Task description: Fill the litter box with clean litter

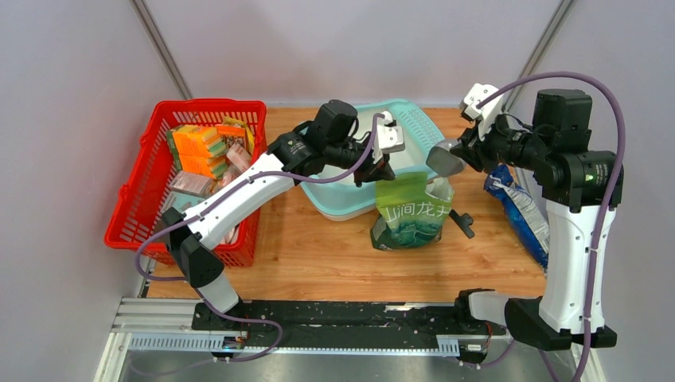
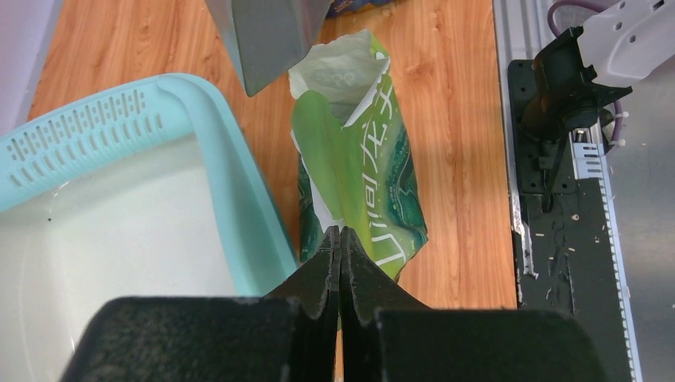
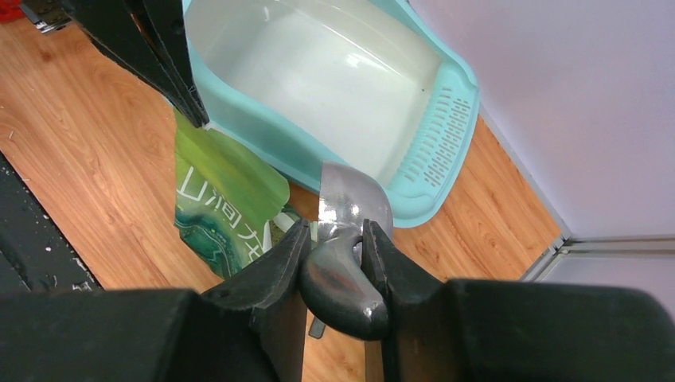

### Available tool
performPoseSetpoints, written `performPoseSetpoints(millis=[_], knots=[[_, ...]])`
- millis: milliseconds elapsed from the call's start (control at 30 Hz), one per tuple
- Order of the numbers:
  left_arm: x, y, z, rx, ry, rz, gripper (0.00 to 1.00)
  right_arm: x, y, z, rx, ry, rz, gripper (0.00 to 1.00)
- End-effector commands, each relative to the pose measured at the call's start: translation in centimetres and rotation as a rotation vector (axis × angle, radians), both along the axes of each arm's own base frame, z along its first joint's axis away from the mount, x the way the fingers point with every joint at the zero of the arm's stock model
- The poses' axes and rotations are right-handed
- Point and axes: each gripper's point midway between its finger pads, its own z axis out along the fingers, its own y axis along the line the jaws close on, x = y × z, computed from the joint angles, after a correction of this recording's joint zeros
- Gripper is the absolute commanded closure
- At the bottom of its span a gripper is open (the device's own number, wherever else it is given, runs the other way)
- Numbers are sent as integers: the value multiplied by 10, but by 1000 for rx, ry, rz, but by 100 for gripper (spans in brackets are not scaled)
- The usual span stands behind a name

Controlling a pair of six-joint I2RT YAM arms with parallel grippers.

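Note:
The light-teal litter box lies at the back middle of the table, and its whitish inside is bare. An open green printed bag stands just in front of it. My left gripper is shut on the bag's top edge beside the box rim. The right gripper is shut on the handle of a grey metal scoop, whose bowl hangs above the bag's mouth. No clean litter is in view.
A red mesh basket full of packets stands at the left. By the right arm lies a blue bag, with a small black clip on the wood next to the green bag. A black rail runs along the near edge.

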Motion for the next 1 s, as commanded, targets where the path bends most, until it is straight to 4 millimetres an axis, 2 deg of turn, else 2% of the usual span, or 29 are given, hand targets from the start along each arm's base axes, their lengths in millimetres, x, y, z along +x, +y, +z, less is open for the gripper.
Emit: performPoseSetpoints(millis=[0,67,300,467,667,967], knots=[[-4,4,58,-120,-98,7,100,-65,0,-40,2,264,15,100],[-2,7,56,-113,-100,19,100,-70,-2,-48,5,296,-7,100],[3,6,56,-121,-94,32,100,-82,-7,-55,-4,305,-43,100],[3,5,61,-133,-93,37,100,-82,-9,-61,-30,304,-32,100],[1,6,65,-142,-96,36,100,-85,-12,-77,-72,328,-14,100],[7,7,65,-148,-84,61,100,-94,-14,-89,-118,329,15,100]])
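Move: The open mouth of the green litter bag lies about 7 cm to the left of the right hand, roughly level with it fore and aft and some 14 cm below; that hand already holds the scoop by its handle. The litter box is about 15 cm farther out and 20 cm left of this hand, the blue bag some 20 cm to its right and level with it, both low on the table. From the left hand, the mouth is about 12 cm right, straight across and 6 cm lower. The metal scoop, still gripped by its handle in the right hand, is brought down to the green bag's open mouth, blade first: the hand draws back about 3 cm while sinking a little, then goes almost straight down, making some 5 cm of descent in all, with barely any tilt. The left fingers stay shut on the bag's upper left corner and hold in place. ##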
